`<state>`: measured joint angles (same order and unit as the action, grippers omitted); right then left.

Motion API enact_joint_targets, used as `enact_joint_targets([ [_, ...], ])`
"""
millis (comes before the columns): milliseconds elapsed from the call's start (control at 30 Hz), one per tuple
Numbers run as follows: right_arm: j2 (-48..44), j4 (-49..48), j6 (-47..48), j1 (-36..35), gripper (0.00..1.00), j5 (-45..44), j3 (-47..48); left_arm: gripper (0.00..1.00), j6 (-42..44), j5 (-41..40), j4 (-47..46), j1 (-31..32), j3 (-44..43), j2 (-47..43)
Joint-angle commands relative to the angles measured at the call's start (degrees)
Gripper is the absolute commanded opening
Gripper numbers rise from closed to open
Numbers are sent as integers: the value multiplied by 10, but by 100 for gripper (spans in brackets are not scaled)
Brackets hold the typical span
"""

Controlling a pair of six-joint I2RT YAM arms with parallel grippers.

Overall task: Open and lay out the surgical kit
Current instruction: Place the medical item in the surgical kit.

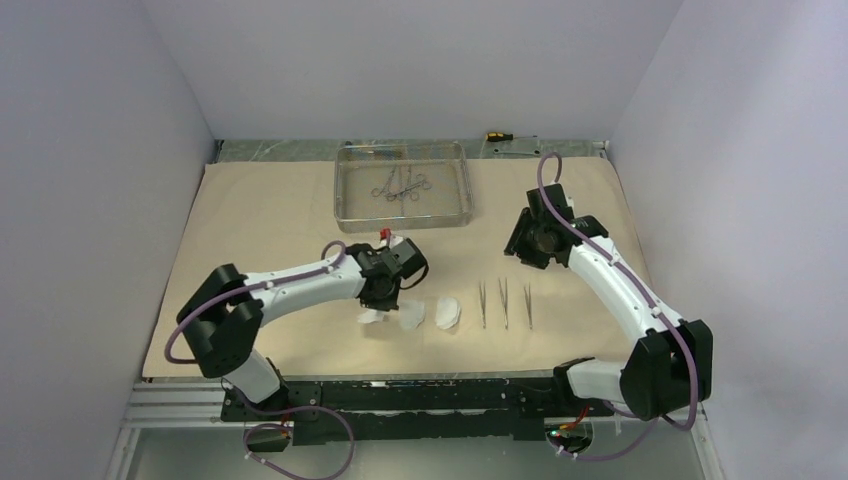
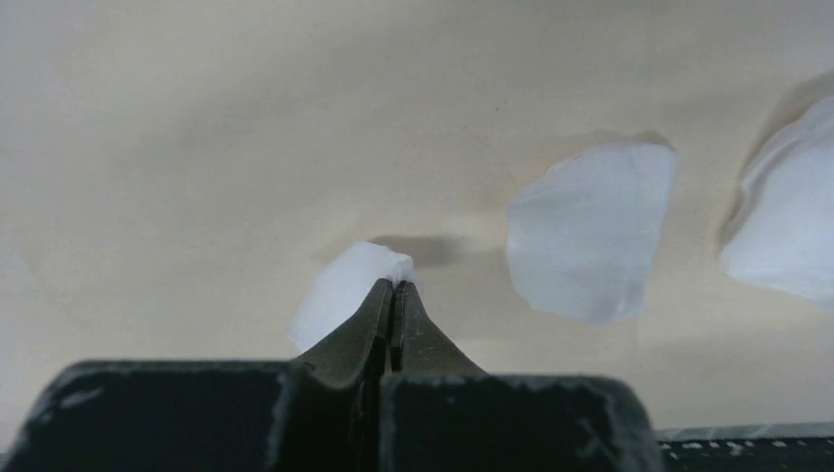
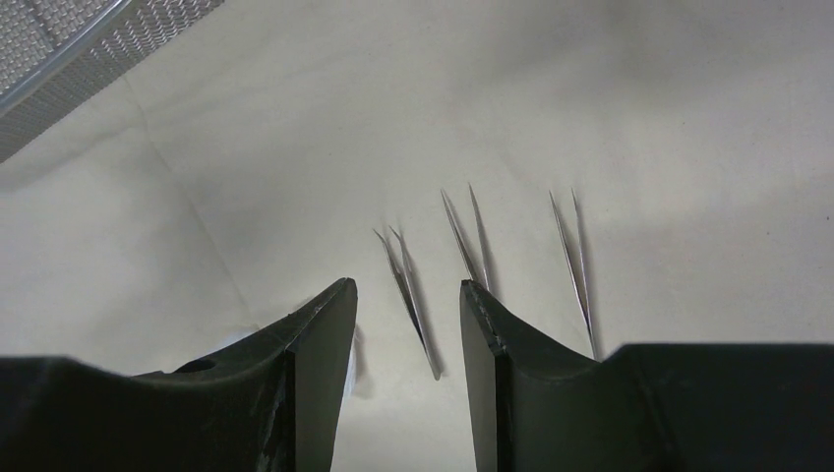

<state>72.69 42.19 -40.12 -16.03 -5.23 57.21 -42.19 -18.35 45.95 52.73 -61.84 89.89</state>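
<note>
The beige wrap cloth (image 1: 260, 220) lies spread flat. The steel wire-mesh tray (image 1: 345, 200) stands at its far middle with the ring-handled clamps (image 1: 402, 186) inside. My left gripper (image 1: 380, 302) is shut on the edge of a white gauze pad (image 2: 339, 290), low over the cloth's near middle. Two more gauze pads (image 2: 590, 231) (image 2: 787, 221) lie flat to its right. Three slim tweezers (image 1: 483, 303) (image 1: 505, 302) (image 1: 527, 305) lie side by side right of the pads. My right gripper (image 3: 405, 290) is open and empty above the tweezers (image 3: 408, 285).
A yellow-handled screwdriver (image 1: 495, 135) lies beyond the cloth's far edge, right of the tray. The tray's corner (image 3: 69, 59) shows at the upper left of the right wrist view. White walls close in the left, right and back.
</note>
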Motion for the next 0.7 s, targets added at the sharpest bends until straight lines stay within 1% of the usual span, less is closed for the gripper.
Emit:
enact_joint_targets([
  [0,-25,-1,-9,3,47,-7,-4,0,-38,-7,-37,22,24,30],
  [167,-33,3,-11,2,47,-8,-12,0,-29,-4,-55,36,33,64],
  [200,-34,4,-11,3,47,-9,-13,5,-27,-5,-56,38,32,69],
  [300,-37,7,-9,2,47,-13,-12,22,-16,1,-66,43,30,72],
  [400,-38,12,-7,2,47,-18,-8,35,-8,-2,-65,45,26,56],
  [567,-38,15,-5,3,47,-21,4,48,15,-26,-43,45,-11,1],
  [667,-37,12,-3,2,47,-24,12,54,37,-51,-42,45,-37,-41],
])
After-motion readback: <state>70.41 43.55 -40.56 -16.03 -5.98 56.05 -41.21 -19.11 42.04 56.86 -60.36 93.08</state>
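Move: The shut left fingers hold a gauze pad by its edge; its bare spot on the cloth lies about 4 cm back, 2 cm to the left and some 6 cm below that hand. The middle gauze pad lies roughly 2 cm back and 6 cm to the right, the far gauze pad 2 cm back and 13 cm right, and the nearest tweezers level with the hand, about 20 cm right. From the right hand the spot is roughly 32 cm left and 13 cm back, 12 cm lower. The left hand, still pinching the gauze pad by its edge, lowers it about 5 cm onto the bare cloth left of the middle gauze pad, drawing back some 2 cm on the way down, its fingers pointing steeply downward. Down there the fingers spread from shut to about half open and let go of the pad, and the hand then rises about 3 cm, easing slightly right and forward as they go on opening. ##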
